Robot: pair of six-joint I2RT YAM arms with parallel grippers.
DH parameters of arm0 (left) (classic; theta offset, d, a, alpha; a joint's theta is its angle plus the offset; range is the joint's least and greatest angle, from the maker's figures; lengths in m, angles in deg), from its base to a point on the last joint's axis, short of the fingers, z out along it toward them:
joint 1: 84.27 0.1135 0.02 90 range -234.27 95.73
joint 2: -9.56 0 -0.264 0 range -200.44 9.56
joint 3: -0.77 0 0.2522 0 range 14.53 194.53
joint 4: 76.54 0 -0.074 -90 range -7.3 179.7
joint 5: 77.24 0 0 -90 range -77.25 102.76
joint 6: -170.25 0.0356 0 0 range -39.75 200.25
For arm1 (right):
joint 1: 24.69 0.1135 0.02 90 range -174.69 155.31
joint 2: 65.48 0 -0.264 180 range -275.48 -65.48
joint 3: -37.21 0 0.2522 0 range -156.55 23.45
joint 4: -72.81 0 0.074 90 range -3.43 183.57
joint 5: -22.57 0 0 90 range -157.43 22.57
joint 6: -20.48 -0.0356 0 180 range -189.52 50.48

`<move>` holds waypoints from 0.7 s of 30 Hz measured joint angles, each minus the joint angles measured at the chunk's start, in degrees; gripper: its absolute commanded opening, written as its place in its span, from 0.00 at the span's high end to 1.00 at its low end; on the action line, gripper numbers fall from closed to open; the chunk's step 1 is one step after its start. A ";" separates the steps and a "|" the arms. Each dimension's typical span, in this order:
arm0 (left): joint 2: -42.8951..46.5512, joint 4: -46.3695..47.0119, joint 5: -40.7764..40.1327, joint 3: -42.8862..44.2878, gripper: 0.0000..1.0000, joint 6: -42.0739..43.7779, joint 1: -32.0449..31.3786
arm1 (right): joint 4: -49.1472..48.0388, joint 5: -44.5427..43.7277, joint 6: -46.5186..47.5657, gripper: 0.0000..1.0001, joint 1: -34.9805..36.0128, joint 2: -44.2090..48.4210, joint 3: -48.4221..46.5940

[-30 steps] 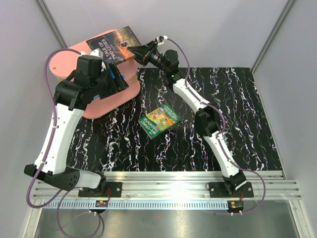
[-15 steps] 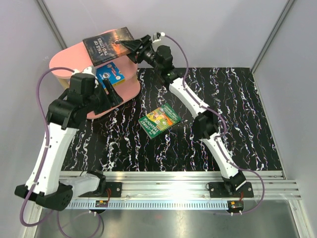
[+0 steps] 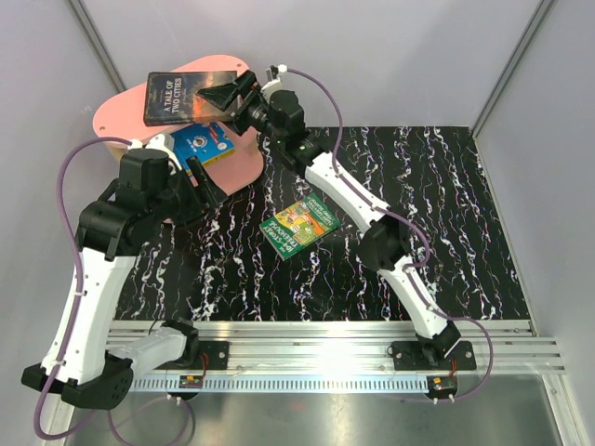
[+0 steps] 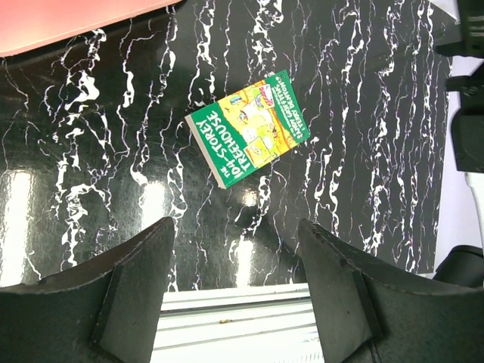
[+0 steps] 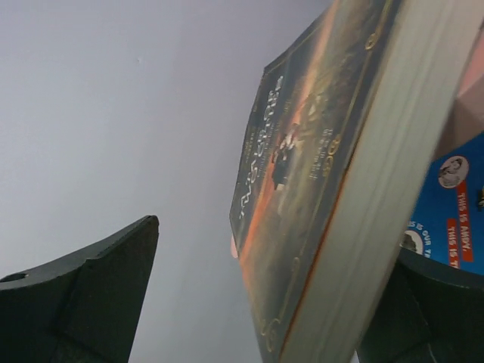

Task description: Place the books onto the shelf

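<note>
The pink shelf (image 3: 121, 116) stands at the table's back left. A dark book (image 3: 181, 96) lies across its top board. My right gripper (image 3: 228, 91) is at that book's right edge, open. In the right wrist view the dark book (image 5: 318, 174) rests against one finger (image 5: 423, 302), while the other finger (image 5: 106, 287) stands well apart from it. A blue book (image 3: 203, 142) lies on a lower board, and shows as a blue book (image 5: 446, 219) under the dark one. A green book (image 3: 299, 223) lies flat on the table. My left gripper (image 3: 206, 190) hangs open and empty in front of the shelf; the green book (image 4: 249, 128) lies beyond its fingers.
The black marbled table (image 3: 418, 204) runs to the right, with grey walls close behind and beside it. An aluminium rail (image 3: 316, 339) with the arm bases lines the near edge. The shelf's lowest board (image 4: 60, 19) shows at the top left of the left wrist view.
My right gripper carried the dark book left over the shelf's top and opened. My left arm drew back toward the near left, uncovering the blue book.
</note>
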 measured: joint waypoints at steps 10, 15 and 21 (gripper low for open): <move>-1.90 0.24 3.50 0.74 0.30 1.66 0.96 | 3.21 4.50 1.03 0.00 -2.14 6.05 6.73; -3.58 0.74 4.28 2.62 0.30 3.02 2.97 | 4.24 6.60 2.73 0.00 -2.32 10.64 12.94; -8.92 2.71 5.70 6.03 0.31 3.93 4.81 | 5.51 7.65 4.15 0.00 -3.41 14.91 17.09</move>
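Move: The book A Tale of Two Cities lies across the front of the shelf's top board, its middle about 5 cm left of the right hand, 2 cm ahead and 2 cm below; its right end is between that hand's open fingers. From the left hand it is some 20 cm ahead, 5 cm left and 5 cm higher. The blue book on the middle board is about 13 cm ahead of the left hand, 4 cm left and 10 cm below. The right hand, fingers still wide open with one above and one beneath the right end of A Tale of Two Cities, draws off to the right by about 5 cm and a little back, rolling slightly, with the lower finger still close against the book's underside. The left hand, also still open, first hangs nearly still in front of the shelf, then reaches forward about 4 cm, almost level, towards the shelf and the overhanging near edge of the book without touching either. ##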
